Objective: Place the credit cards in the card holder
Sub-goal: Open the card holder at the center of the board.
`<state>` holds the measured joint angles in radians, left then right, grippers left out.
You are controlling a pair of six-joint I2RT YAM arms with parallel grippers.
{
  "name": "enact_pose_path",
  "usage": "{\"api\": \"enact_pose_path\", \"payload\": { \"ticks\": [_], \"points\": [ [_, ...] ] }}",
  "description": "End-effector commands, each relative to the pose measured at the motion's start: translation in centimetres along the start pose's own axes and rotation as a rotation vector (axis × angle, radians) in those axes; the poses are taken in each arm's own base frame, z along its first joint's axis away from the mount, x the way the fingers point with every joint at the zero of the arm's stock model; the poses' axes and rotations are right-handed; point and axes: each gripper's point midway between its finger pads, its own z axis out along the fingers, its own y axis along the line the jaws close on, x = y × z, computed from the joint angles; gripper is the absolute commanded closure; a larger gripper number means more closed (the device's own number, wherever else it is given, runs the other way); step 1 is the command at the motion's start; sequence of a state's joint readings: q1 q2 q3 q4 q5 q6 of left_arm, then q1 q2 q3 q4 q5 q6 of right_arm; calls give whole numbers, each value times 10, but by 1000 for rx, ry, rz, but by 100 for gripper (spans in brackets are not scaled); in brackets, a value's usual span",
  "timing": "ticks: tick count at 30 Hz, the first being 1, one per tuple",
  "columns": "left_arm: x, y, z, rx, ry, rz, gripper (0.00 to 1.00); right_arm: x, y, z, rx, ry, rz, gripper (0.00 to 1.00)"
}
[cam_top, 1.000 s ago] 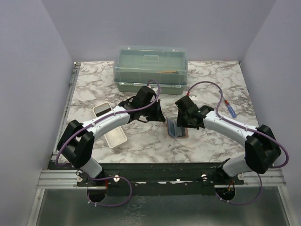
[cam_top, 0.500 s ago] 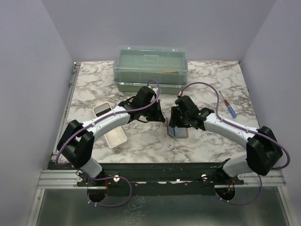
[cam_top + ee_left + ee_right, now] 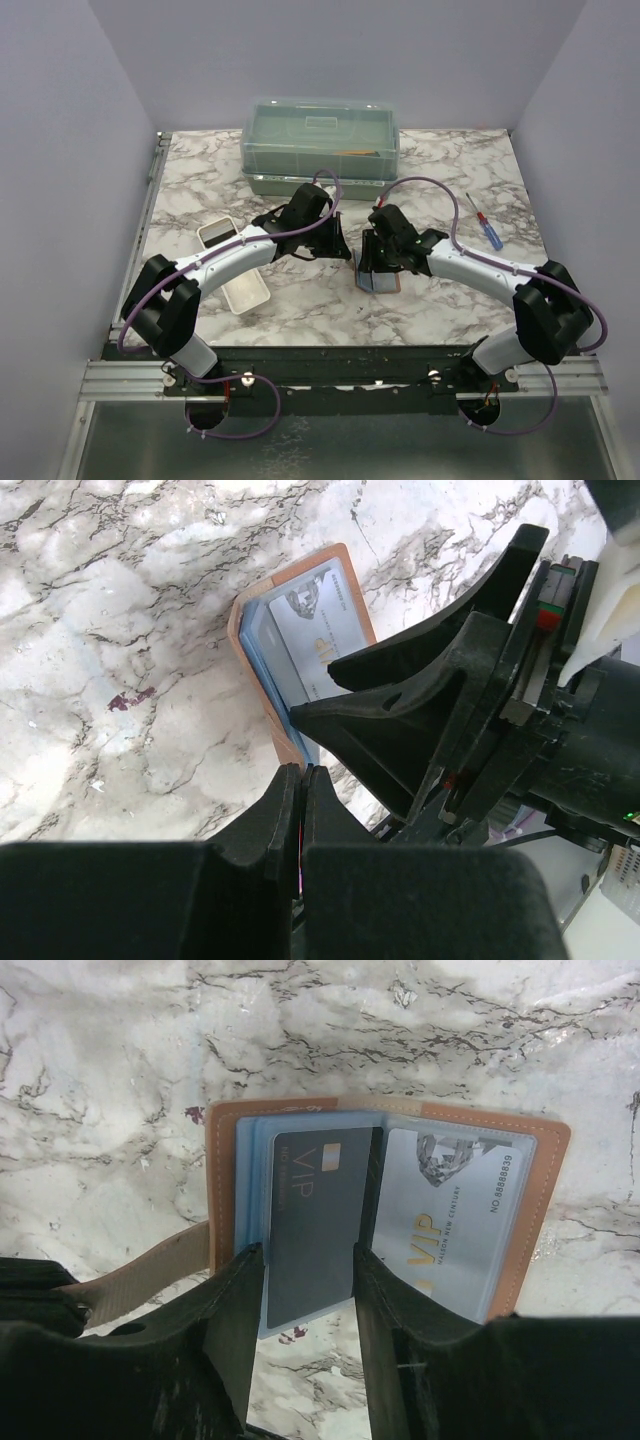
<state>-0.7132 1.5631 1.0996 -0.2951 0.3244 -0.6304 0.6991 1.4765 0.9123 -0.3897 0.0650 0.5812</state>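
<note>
The brown card holder (image 3: pixel 545 1150) lies open on the marble, its snap tab (image 3: pixel 140 1270) sticking out to the left. A dark credit card (image 3: pixel 315 1200) sits in a clear bluish pocket on the left page. A silver one (image 3: pixel 450 1210) sits in the right page. My right gripper (image 3: pixel 308 1255) is open, one finger along each long edge of the dark card's near end; I cannot tell whether they touch it. In the top view it hovers over the holder (image 3: pixel 382 283). My left gripper (image 3: pixel 302 775) is shut just beside the holder (image 3: pixel 262 685), with the snap tab pinched between its pads.
A translucent green lidded box (image 3: pixel 320 140) stands at the back centre. A long white tray (image 3: pixel 247 293) lies under the left arm. A blue-and-red screwdriver (image 3: pixel 487 232) rests at the right. Small dark red specks (image 3: pixel 125 698) mark the marble near the holder.
The right gripper has swung left over the card holder and its jaws have narrowed a little around the dark card. The left arm has stayed put.
</note>
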Motion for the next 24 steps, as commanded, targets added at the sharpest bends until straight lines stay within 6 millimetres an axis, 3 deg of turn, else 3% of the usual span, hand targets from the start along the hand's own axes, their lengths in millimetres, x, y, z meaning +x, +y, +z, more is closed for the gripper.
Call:
{"api": "enact_pose_path", "payload": {
  "ticks": [1,6,13,15,19,20,24],
  "points": [
    [-11,-11,-11,23,-32,22,100,9,-6,5,20,21,-13,56],
    [-10,-11,-10,24,-28,16,100,10,-10,5,42,20,-14,58],
    [-10,-7,-9,12,-30,18,100,10,-38,-5,199,14,-9,60],
    [-9,-7,-9,9,-29,19,100,9,-50,-10,269,9,-6,60],
    [-8,-2,-7,-8,-30,19,100,14,-114,-42,687,-2,70,58],
    [-8,-1,-7,-10,-29,18,100,14,-121,-50,747,-9,81,57],
    [-6,1,-4,-13,-20,20,100,4,-121,-60,723,-82,101,50]
  ]
}}
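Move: The raised blue sleeve pages with the black VIP card lie right at the right gripper's fingertips, about 1 cm ahead, 1 cm left and 1 cm below its hand point. The white VIP card on the right cover lies some 5 cm right, 1 cm ahead and 2 cm lower; the left cover is about 4 cm left and 1 cm ahead, roughly level in height. From the left gripper, the sleeve pages lie roughly 4 cm right, neither ahead nor back, and 6 cm below. Keep the left gripper still, its shut fingers holding the strap. Sink the right gripper barely 1 cm at the sleeve pages, then sweep it right about 8 cm, faster towards the end, across the white card to the right cover's outer edge, rising slightly. Swing the fingertips rightwards and turn the wrist some 20 degrees clockwise, fingers staying half open. ##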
